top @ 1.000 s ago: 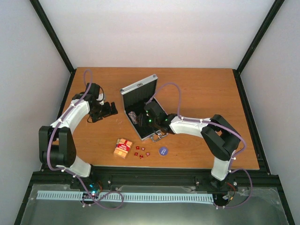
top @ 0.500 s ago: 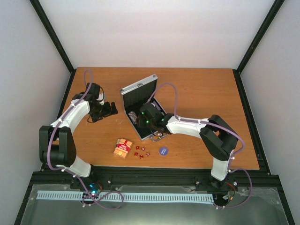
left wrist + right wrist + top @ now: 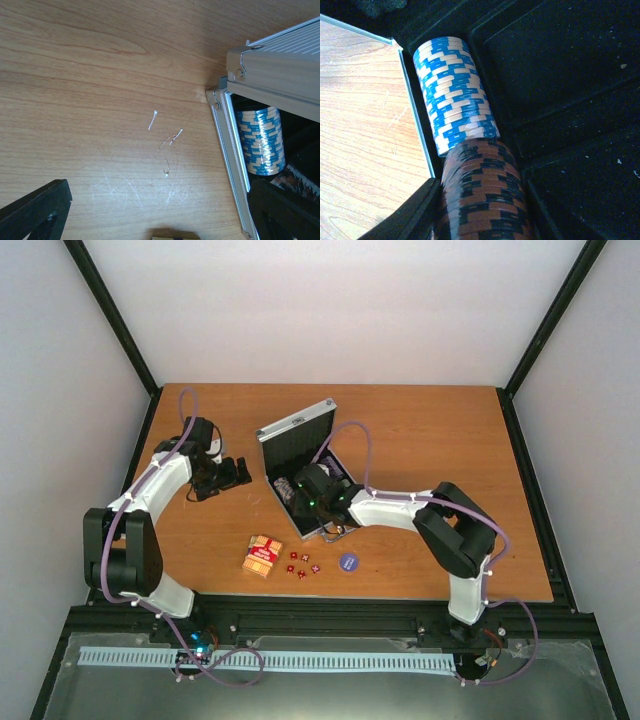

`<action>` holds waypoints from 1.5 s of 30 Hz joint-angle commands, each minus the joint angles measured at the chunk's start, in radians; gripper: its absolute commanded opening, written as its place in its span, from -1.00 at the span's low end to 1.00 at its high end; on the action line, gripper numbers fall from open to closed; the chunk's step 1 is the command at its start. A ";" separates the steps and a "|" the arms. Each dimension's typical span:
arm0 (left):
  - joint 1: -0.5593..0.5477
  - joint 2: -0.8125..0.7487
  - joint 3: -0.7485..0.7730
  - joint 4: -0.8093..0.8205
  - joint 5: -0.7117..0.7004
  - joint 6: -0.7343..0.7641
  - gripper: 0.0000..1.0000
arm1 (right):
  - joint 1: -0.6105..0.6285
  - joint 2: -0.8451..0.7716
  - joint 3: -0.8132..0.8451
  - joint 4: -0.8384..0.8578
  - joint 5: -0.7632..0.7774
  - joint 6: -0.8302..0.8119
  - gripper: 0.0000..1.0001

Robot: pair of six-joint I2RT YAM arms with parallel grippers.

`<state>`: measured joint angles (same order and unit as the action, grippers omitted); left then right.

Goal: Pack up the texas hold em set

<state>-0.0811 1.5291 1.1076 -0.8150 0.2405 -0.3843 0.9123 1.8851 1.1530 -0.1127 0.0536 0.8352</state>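
Observation:
The silver case [image 3: 296,426] lies open on the table, lid up, black lining showing. My right gripper [image 3: 298,490] is down inside it, shut on a stack of black-and-orange chips [image 3: 485,195] lying on its side. That stack butts end to end against a blue-and-white chip stack [image 3: 455,95] in the slot along the case's left wall [image 3: 232,150]. My left gripper [image 3: 240,472] hovers open over bare wood just left of the case, nothing between its fingers [image 3: 35,210]. On the table in front are the red-orange card box [image 3: 262,555], small red dice [image 3: 302,564] and the blue-purple disc [image 3: 348,561].
The case's handle [image 3: 338,531] points toward the near edge. Further black compartments [image 3: 560,60] lie to the right of the chip slot. Black frame posts stand at the table's back corners, with white walls around.
My right gripper has slid left, deeper into the case, carrying the black-and-orange stack up against the blue one. The left arm has not moved.

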 commanded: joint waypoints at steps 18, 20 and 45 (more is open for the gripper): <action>-0.006 0.019 0.016 0.007 0.008 -0.001 0.99 | 0.023 0.059 0.083 -0.009 -0.069 -0.046 0.46; -0.005 0.023 0.023 0.003 0.009 -0.001 0.99 | 0.023 0.050 0.081 -0.024 -0.067 -0.059 0.48; -0.005 0.037 0.061 -0.036 -0.028 -0.012 0.99 | 0.039 -0.181 0.235 -0.783 -0.093 -0.459 1.00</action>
<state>-0.0811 1.5471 1.1118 -0.8276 0.2333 -0.3847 0.9272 1.7454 1.3708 -0.7475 0.0296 0.4603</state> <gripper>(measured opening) 0.997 1.000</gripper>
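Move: In the right hand's grip is the brown-black chip stack, bound for the empty near half of the case's left column, about 2 cm to the left, level fore and aft, and 2 cm below. Beyond it the blue-white stack lies some 6 cm ahead and 5 cm left of the hand; the green stack is 5 cm ahead, 10 cm right; the card box 10 cm back, 10 cm left. From the left hand the slot is roughly 4 cm back, 12 cm right. Easing the held stack some 2 cm left and 1 cm down into the left column, the right hand opens its fingers wide and lets go of it. It then drifts back to the right and climbs about 7 cm clear, finally swinging back and right towards the case's handle while the wrist turns nearly 30 degrees, counter-clockwise and with the fingers pointing more steeply down. ##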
